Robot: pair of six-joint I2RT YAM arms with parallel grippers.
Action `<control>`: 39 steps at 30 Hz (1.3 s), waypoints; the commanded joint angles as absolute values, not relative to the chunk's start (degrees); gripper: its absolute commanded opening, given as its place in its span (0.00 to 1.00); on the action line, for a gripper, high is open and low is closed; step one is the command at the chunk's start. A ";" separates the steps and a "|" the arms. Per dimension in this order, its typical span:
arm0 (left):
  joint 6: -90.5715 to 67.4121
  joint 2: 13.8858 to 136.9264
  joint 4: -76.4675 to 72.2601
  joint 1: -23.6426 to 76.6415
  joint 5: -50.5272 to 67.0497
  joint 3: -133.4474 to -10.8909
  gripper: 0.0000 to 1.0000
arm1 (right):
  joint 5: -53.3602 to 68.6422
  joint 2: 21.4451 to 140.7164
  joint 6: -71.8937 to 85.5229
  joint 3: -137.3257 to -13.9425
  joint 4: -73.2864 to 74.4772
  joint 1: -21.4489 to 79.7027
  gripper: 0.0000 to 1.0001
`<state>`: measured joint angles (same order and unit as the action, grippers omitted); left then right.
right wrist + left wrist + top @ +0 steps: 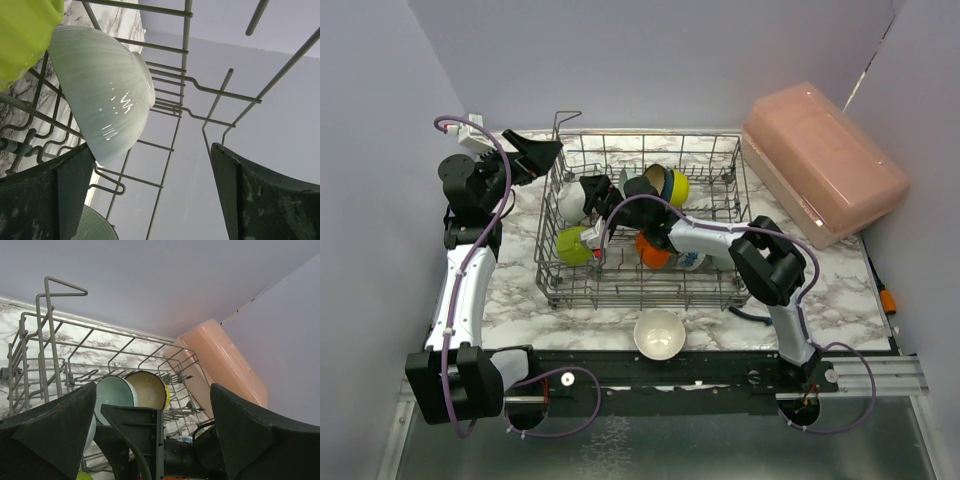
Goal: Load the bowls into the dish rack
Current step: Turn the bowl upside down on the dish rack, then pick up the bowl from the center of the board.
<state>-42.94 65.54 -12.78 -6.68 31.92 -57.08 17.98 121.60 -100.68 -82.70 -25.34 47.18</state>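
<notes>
The grey wire dish rack point(740, 215) holds several bowls: a mint green one point(572, 200), a lime green one point(573, 246), an orange one point(653, 254) and a dark teal one point(658, 184) beside a yellow-green one point(678, 188). A white bowl point(658, 334) sits on the table in front of the rack. My right gripper point(594, 193) is inside the rack, open. The mint bowl point(105, 85) leans on the wires just above its left finger point(45, 200), and nothing lies between the fingers. My left gripper point(536, 154) hangs open and empty outside the rack's back left corner.
A pink translucent box point(825, 165) lies at the back right, close to the rack point(50, 340). Lilac walls close in the table on three sides. The right forearm point(705, 240) stretches across the rack over the orange bowl.
</notes>
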 commanded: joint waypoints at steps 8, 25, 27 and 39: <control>-42.43 64.82 -13.70 -6.72 32.07 -59.51 0.95 | 14.81 111.37 -100.55 -79.34 -18.42 46.90 0.99; -39.93 66.25 -12.48 -4.26 33.82 -63.02 0.95 | 5.59 101.43 -74.11 -76.93 -27.25 46.90 1.00; -37.95 66.91 -11.80 -1.60 34.51 -64.57 0.95 | 2.47 99.73 -66.16 -77.55 -27.26 46.89 1.00; -25.89 67.15 -5.71 22.79 34.66 -70.30 0.95 | -11.58 88.96 -27.19 -84.05 -2.76 40.98 1.00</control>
<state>-31.00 69.43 -7.68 16.23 31.53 -70.46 -8.56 93.43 -46.72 -81.34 -14.79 44.91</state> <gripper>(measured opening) 0.951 0.998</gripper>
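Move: The white bowl just set in the rack lies about 6 cm left of the right hand, 3 cm nearer the base and 6 cm below. The lime bowl sits about 9 cm behind that white bowl, the sage bowl about 4 cm ahead of the right hand and 8 cm right; the cream bowl waits on the table some 34 cm back and 16 cm right. From the left hand the white bowl is about 1 cm ahead, 4 cm right and 24 cm below. Lift the open right gripper clear of the white bowl, up about 19 cm while drawing it right some 14 cm over the rack, and swing its fingers from pointing left round to forward-left and level. Then sweep the open, empty left gripper right about 14 cm, rising and easing back a little, turning some 20 degrees clockwise, towards the middle above the rack. ##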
